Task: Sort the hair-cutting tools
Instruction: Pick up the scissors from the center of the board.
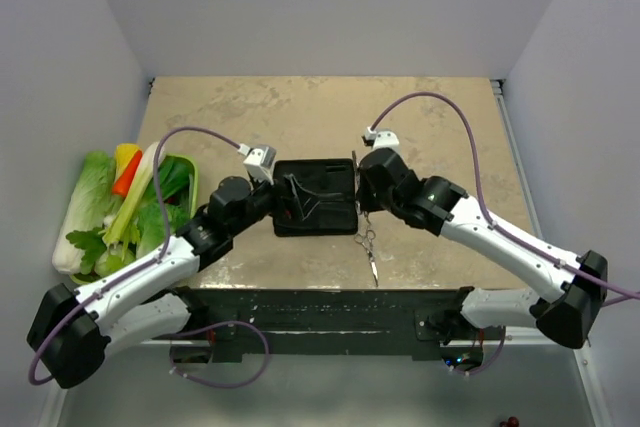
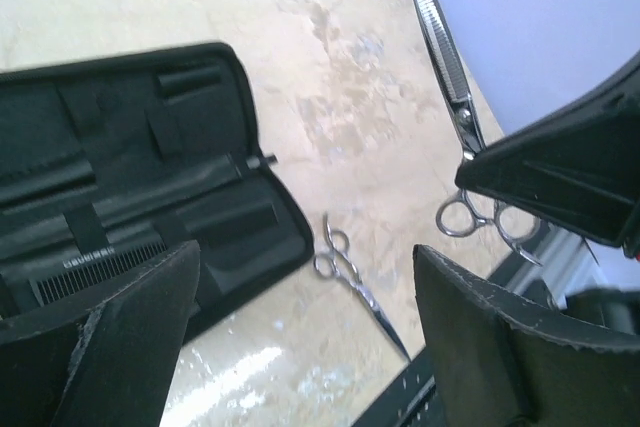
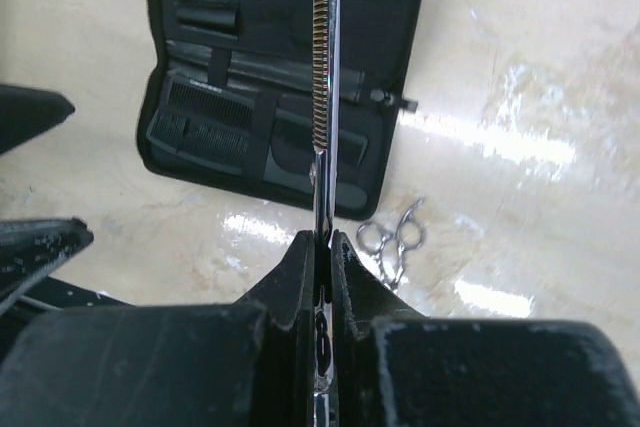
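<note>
A black case (image 1: 315, 197) lies open on the table's middle, with black combs (image 3: 210, 122) tucked under its straps. My right gripper (image 3: 322, 247) is shut on toothed silver scissors (image 3: 323, 77), whose blade points out over the case. These held scissors (image 2: 455, 97) hang above the table in the left wrist view. A second pair of silver scissors (image 2: 350, 272) lies flat on the table just off the case's near right corner (image 1: 368, 247). My left gripper (image 2: 305, 337) is open with nothing between its fingers, hovering by the case's near left side (image 1: 272, 205).
A pile of toy vegetables (image 1: 120, 212) lies at the table's left edge. The dark base rail (image 1: 320, 307) runs along the near edge, close to the tip of the scissors lying flat. White walls close in the table on three sides.
</note>
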`<state>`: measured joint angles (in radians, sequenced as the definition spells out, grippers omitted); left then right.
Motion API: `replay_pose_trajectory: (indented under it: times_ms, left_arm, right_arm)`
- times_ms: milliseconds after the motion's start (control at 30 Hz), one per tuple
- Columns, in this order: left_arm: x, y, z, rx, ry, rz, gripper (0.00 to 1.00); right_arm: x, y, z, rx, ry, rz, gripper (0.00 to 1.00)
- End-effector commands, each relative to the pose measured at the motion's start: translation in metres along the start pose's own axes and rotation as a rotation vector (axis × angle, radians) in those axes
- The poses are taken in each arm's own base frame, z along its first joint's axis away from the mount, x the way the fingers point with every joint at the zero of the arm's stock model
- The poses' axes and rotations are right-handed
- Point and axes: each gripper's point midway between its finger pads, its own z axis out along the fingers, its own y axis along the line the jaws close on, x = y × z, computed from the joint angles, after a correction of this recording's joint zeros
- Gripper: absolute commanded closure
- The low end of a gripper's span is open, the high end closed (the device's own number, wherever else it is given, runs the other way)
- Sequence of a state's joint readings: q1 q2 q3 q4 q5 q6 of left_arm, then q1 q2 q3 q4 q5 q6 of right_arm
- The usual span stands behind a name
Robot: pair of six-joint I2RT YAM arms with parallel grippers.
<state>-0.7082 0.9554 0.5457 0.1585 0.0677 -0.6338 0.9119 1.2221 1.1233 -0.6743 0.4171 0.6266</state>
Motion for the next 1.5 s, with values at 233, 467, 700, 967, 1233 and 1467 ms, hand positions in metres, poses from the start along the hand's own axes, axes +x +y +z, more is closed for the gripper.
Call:
replay_pose_trajectory:
  times_ms: [233, 467, 700, 967, 1233, 1467]
  left_arm:
    - [-0.084, 0.014, 0.063, -0.079, -0.074, 0.023, 0.07]
    - [-0.097, 0.004, 0.054, 0.195, -0.101, -0.022, 0.07]
    - [-0.045, -0.033, 0.027, 0.516, 0.043, -0.151, 0.1]
    - [-0.012, -0.049, -0.015, 0.627, 0.138, -0.159, 0.13]
    - [-0.019, -0.058, -0.034, 0.593, 0.17, -0.059, 0.22]
    - [-0.011, -0.058, -0.038, 0.611, 0.205, -0.056, 0.4]
  right_arm:
    - [-0.029, 0.039, 0.017, -0.496, 0.147, -0.327, 1.0]
    - [-0.018, 0.053, 0.005, -0.72, 0.182, -0.435, 1.0]
    - [-0.002, 0.073, 0.0, -0.922, 0.252, -0.414, 1.0]
    - [0.008, 0.076, -0.012, -0.988, 0.299, -0.426, 1.0]
    - [0.036, 0.09, -0.03, -1.007, 0.313, -0.487, 1.0]
    - [0.041, 0.093, -0.037, -1.005, 0.308, -0.506, 1.0]
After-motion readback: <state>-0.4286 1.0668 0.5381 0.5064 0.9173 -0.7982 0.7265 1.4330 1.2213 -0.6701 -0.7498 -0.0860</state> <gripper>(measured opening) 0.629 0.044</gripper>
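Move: The right hand already holds the toothed scissors, their middle about 12 cm to the right of the open left hand, 1 cm ahead and 1 cm higher. From the right hand, the left gripper lies roughly 12 cm to the left, level ahead and 1 cm lower. Beneath the left hand, about 4 cm ahead and 18 cm down, is the black case; the other scissors lie 8 cm back of the right hand, 2 cm to its right and 19 cm down. Forward about 10 cm, then back past its start and finally up some 5 cm goes the left hand, turning clockwise to face the held scissors and starting to close its fingers. The right hand edges forward, then swings back and left towards the left gripper, turning counter-clockwise some 65 degrees and bringing the toothed blades to its fingers, grip kept. ##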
